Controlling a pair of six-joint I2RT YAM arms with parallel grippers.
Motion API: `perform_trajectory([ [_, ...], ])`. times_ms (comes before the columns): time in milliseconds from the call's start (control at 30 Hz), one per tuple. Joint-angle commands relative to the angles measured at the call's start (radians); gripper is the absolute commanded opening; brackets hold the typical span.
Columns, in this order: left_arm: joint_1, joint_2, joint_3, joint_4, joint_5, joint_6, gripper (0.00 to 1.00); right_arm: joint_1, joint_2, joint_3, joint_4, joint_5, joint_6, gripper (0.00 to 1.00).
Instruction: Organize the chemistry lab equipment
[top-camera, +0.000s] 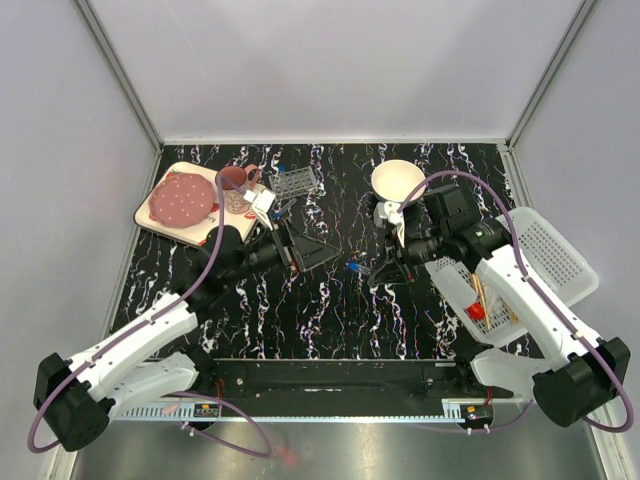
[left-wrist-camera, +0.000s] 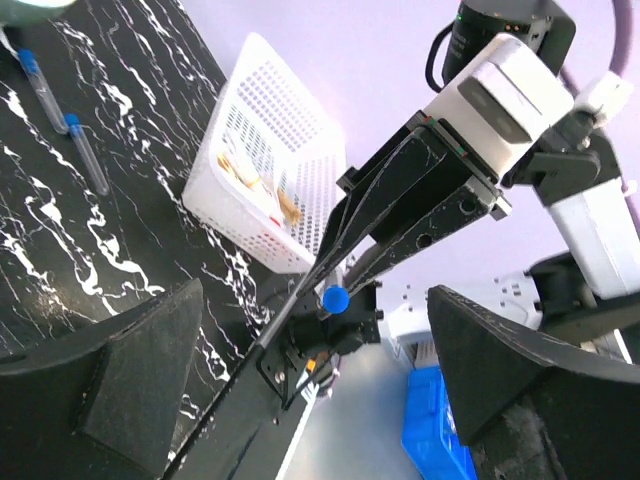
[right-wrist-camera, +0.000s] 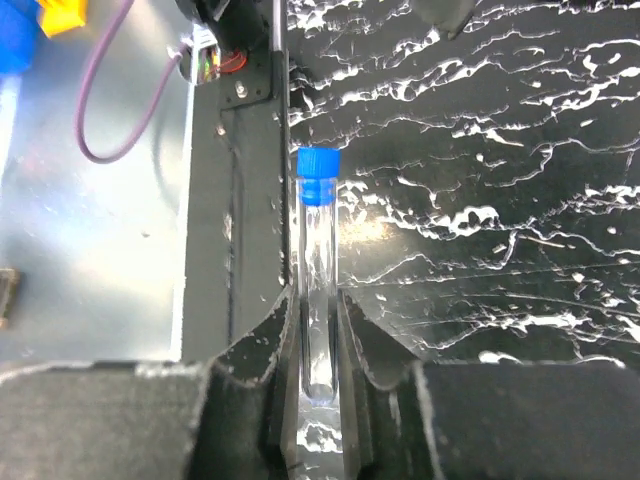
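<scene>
My right gripper (right-wrist-camera: 318, 345) is shut on a thin clear blue-capped tube (right-wrist-camera: 318, 270) and holds it by its rounded bottom, cap pointing away. From above, that tube (top-camera: 353, 268) sticks out left of the right gripper (top-camera: 385, 268), over the middle of the black marbled table. My left gripper (top-camera: 305, 250) stands open just left of it, nothing between its fingers (left-wrist-camera: 140, 370). In the left wrist view the tube's blue cap (left-wrist-camera: 334, 298) shows beyond those wide jaws. Two more blue-capped tubes (left-wrist-camera: 60, 115) lie on the table.
A white basket (top-camera: 555, 250) at the right holds tan wooden sticks (top-camera: 487, 298) and a small red-tipped piece (top-camera: 476, 311). A cream bowl (top-camera: 398, 180) stands at the back. A clear tube rack (top-camera: 294, 182), pink mug (top-camera: 235, 178) and dotted plate (top-camera: 182, 198) sit back left.
</scene>
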Motion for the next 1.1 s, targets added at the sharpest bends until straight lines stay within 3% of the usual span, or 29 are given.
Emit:
perform_trajectory([
  [0, -0.035, 0.011, -0.022, 0.180, -0.180, -0.055, 0.97, -0.054, -0.008, -0.067, 0.445, -0.190, 0.524, 0.09],
  [133, -0.078, 0.040, 0.020, 0.165, -0.235, -0.026, 0.97, -0.077, 0.018, -0.114, 0.639, -0.213, 0.764, 0.09],
  [333, -0.112, 0.092, 0.066, 0.132, -0.278, -0.015, 0.90, -0.089, 0.011, -0.175, 0.719, -0.218, 0.836, 0.09],
  [867, -0.124, 0.212, 0.161, 0.069, -0.191, -0.057, 0.47, -0.096, -0.014, -0.211, 0.693, -0.204, 0.769, 0.10],
  [1067, -0.124, 0.196, 0.150, 0.046, -0.166, -0.069, 0.43, -0.096, -0.012, -0.208, 0.675, -0.195, 0.740, 0.10],
])
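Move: The left hand, open and empty, has the blue cap of the test tube in the right hand about 7 cm to its right, 1 cm back and 3 cm lower. The right hand grips the tube's clear end; from it the left gripper is some 11 cm left, 4 cm ahead and 3 cm higher. On the table, roughly 22 cm below the right hand, two loose tubes lie 14 cm ahead and 8 cm right, the bowl 27 cm ahead and 8 cm right. The left gripper reaches about 5 cm to its right and forward, sinking slightly at the end, and brings its wide-open fingers around the tube's blue cap, narrowing them to a bit under half open without yet pinching it. The right hand keeps its grip on the clear end and early on carries the tube some 4 cm forward, left and up to meet it, rolling and levelling its fingers by nearly 30 degrees, then holds almost still. ##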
